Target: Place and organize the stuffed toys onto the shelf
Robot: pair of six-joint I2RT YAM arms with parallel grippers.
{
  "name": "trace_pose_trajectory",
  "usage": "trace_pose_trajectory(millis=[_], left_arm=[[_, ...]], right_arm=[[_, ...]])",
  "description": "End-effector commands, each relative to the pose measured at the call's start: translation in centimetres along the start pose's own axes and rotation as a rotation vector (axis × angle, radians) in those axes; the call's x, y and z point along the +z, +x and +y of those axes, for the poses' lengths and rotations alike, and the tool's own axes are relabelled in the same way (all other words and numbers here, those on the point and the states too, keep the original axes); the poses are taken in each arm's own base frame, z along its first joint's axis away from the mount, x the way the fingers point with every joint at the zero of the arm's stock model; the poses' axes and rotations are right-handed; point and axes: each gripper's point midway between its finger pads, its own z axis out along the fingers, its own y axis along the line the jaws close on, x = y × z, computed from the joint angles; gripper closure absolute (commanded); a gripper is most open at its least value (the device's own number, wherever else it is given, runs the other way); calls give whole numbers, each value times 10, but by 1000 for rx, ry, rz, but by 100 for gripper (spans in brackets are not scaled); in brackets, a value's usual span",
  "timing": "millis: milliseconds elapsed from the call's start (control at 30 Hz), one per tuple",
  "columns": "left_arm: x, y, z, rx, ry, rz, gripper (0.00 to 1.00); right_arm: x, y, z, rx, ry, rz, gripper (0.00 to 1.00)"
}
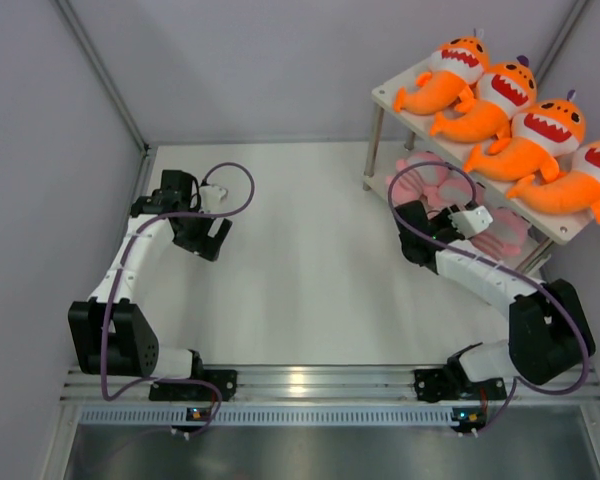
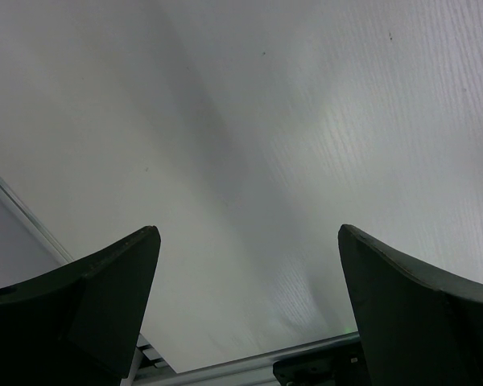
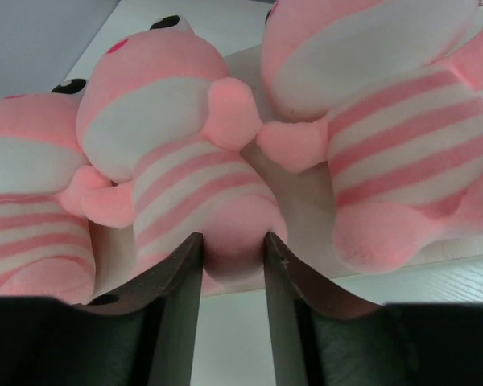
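Several orange shark plush [image 1: 492, 102] lie in a row on the top board of the shelf [image 1: 398, 92] at the back right. Three pink striped plush lie on the lower board [image 3: 304, 203], side by side: left [image 3: 24, 193], middle [image 3: 169, 153], right [image 3: 386, 121]. In the top view they show partly under the shelf [image 1: 427, 180]. My right gripper [image 3: 233, 245] is at the shelf's front edge [image 1: 468, 217], opening around the bottom end of the middle pink plush. My left gripper [image 2: 248, 233] is open and empty above the white table, far left [image 1: 208, 238].
Grey walls close in the table on the left, back and right. The shelf's thin metal leg [image 1: 374, 148] stands at its left front corner. An aluminium rail [image 1: 320, 382] runs along the near edge by the arm bases.
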Motion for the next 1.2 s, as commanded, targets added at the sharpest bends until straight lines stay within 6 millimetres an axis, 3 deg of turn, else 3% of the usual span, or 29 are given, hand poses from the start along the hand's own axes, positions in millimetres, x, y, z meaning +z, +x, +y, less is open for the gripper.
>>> trace_pose_trajectory(millis=[0, 67, 200, 367, 467, 533, 633, 667, 700, 733, 767, 833, 967, 1000, 1067, 1100, 1133, 1167], left_arm=[[-6, -6, 5, 6, -28, -39, 1], [-6, -5, 5, 7, -28, -39, 2], [-6, -6, 5, 5, -27, -41, 1], [-8, -5, 6, 6, -36, -42, 1], [-9, -4, 6, 5, -38, -43, 1], [-10, -5, 6, 3, -42, -46, 1], [-12, -5, 7, -1, -52, -50, 2], [-12, -4, 7, -3, -53, -48, 2], [-13, -3, 8, -4, -59, -51, 2], [-14, -3, 8, -5, -63, -52, 2], [-15, -2, 8, -12, -66, -51, 2], [-18, 0, 8, -14, -75, -59, 2], [-25, -1, 4, -25, -70, -91, 2], [-25, -1, 3, -30, -68, -94, 1], [-22, 3, -4, -35, -37, -93, 1], [-21, 5, -7, -34, -23, -90, 1], [-17, 8, -14, -36, 12, -87, 1], [-16, 9, -17, -35, 27, -90, 1]], right_arm=[[-6, -22, 16, 25, -53, -11, 62], [-11, -28, 19, 6, -85, -13, 55], [-23, -31, 26, -49, -166, 12, 31], [-49, -40, 40, -172, -279, 11, 12], [-80, -33, 59, -377, -439, 0, 9], [-113, -18, 82, -534, -647, 7, 7], [-160, 11, 99, -679, -974, 71, 7], [-175, 11, 102, -678, -1070, 81, 7], [-184, 20, 99, -703, -1152, 97, 7], [-206, 28, 101, -719, -1304, 116, 7], [-217, 23, 99, -693, -1367, 113, 6], [-227, 36, 87, -745, -1477, 110, 4], [-225, 37, 65, -741, -1520, 65, 4], [-220, 47, 55, -759, -1518, 68, 4], [-223, 35, 50, -708, -1545, 7, 4], [-219, 45, 39, -721, -1555, 8, 4], [-222, 36, 36, -680, -1572, -27, 4], [-221, 41, 29, -665, -1588, -43, 3]])
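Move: The right hand's part-open fingers still flank the lower end of the middle pink toy on the lower shelf; its middle lies about 5 cm ahead and 2 cm right, roughly level. The left pink toy is about 11 cm ahead and 4 cm left, the right pink toy some 11 cm right and 2 cm back. From the left hand, the middle toy is roughly 52 cm right and 8 cm ahead, about level. Letting go of the middle pink toy's lower end, the right fingers go on opening to full width and lift off, up about 6 cm. The hand then sweeps some 19 cm left, clear of the shelf, and draws back about 10 cm while sinking most of the way again, the wrist swinging roughly 90 degrees counter-clockwise. ##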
